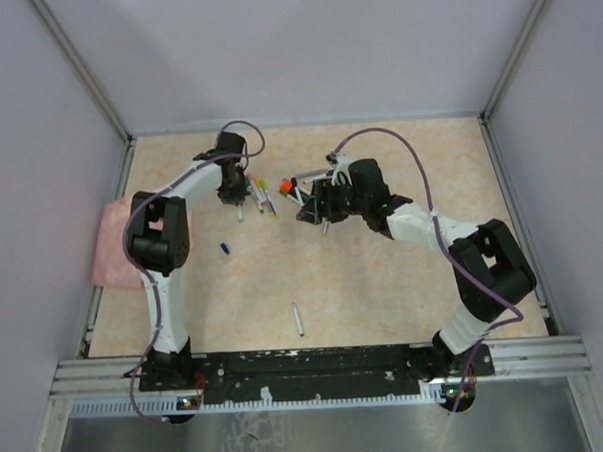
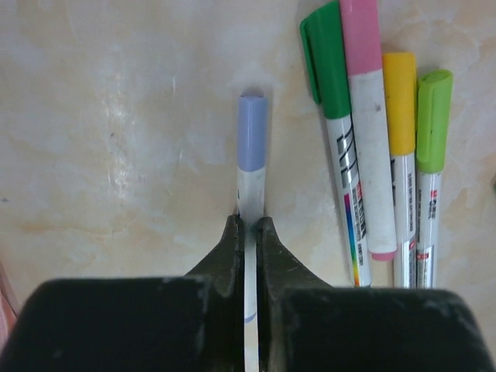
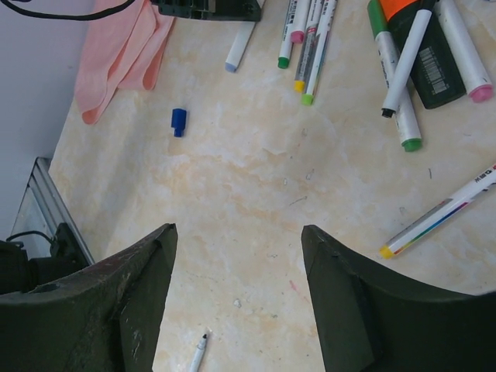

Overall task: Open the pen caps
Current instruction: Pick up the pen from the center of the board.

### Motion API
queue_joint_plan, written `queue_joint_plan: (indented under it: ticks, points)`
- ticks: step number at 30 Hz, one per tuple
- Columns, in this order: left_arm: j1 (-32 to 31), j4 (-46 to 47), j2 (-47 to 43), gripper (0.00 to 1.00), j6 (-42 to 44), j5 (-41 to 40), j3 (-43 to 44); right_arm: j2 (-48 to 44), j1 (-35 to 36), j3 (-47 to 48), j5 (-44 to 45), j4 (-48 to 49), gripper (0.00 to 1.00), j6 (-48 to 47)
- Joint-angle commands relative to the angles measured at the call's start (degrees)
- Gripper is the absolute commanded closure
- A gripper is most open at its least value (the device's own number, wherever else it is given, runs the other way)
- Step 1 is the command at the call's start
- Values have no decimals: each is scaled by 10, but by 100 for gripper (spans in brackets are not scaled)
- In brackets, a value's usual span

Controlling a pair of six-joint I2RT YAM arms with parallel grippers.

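My left gripper (image 2: pixel 249 225) is shut on the white barrel of a pen, and the pen's lavender cap (image 2: pixel 252 132) sticks out ahead of the jaws, still on. Just to the right lie capped pens side by side: green (image 2: pixel 325 62), pink (image 2: pixel 360 39), yellow (image 2: pixel 399 93) and lime (image 2: pixel 434 116). In the top view the left gripper (image 1: pixel 235 189) is at the back left of the pen cluster (image 1: pixel 265 198). My right gripper (image 3: pixel 236 230) stands open over bare table with nothing between its fingers, and in the top view it (image 1: pixel 311 208) is right of the cluster. A loose blue cap (image 3: pixel 179 122) lies apart.
A pink cloth (image 1: pixel 112 244) lies at the table's left edge. A dark highlighter with an orange tip (image 3: pixel 418 46) rests among more pens at the back middle. One uncapped pen (image 1: pixel 298 318) lies alone near the front. Another pen with a yellow end (image 3: pixel 442 217) lies to the right.
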Motion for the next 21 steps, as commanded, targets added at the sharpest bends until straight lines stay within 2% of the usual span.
queue_joint_plan:
  ticks: [1, 7, 11, 13, 16, 18, 21]
  points:
    - [2, 12, -70, 100, 9, 24, -37, -41, -7, 9, -34, 27, 34, -8]
    - [2, 87, -190, 100, -14, 116, -135, -91, -7, -14, -82, 54, 34, -3]
    - [2, 183, -296, 100, -50, 227, -247, -120, -8, -26, -117, 83, 34, 24]
    - [2, 261, -352, 100, -82, 293, -317, -127, -8, -28, -139, 93, 35, 41]
    - [1, 426, -435, 100, -154, 389, -445, -137, -7, -34, -166, 98, 38, 53]
    - [-2, 554, -479, 100, -212, 423, -506, -141, -5, -44, -166, 111, 38, 65]
    - [-18, 640, -534, 100, -260, 430, -555, -136, -4, -64, -176, 173, 38, 108]
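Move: The left fingers are already shut on the light-blue pen at the table; the open right gripper it is taken to is about 17 cm right of the left hand, 12 cm back and 11 cm higher. From the left hand, the lime marker lies some 6 cm right and level, the blue cap 5 cm left and 14 cm back. From the right hand, the pen is about 17 cm left, 12 cm ahead and 11 cm below. Left lifts its pinched pen about 14 cm, back and right, turning 50 degrees, towards the rising right gripper. ##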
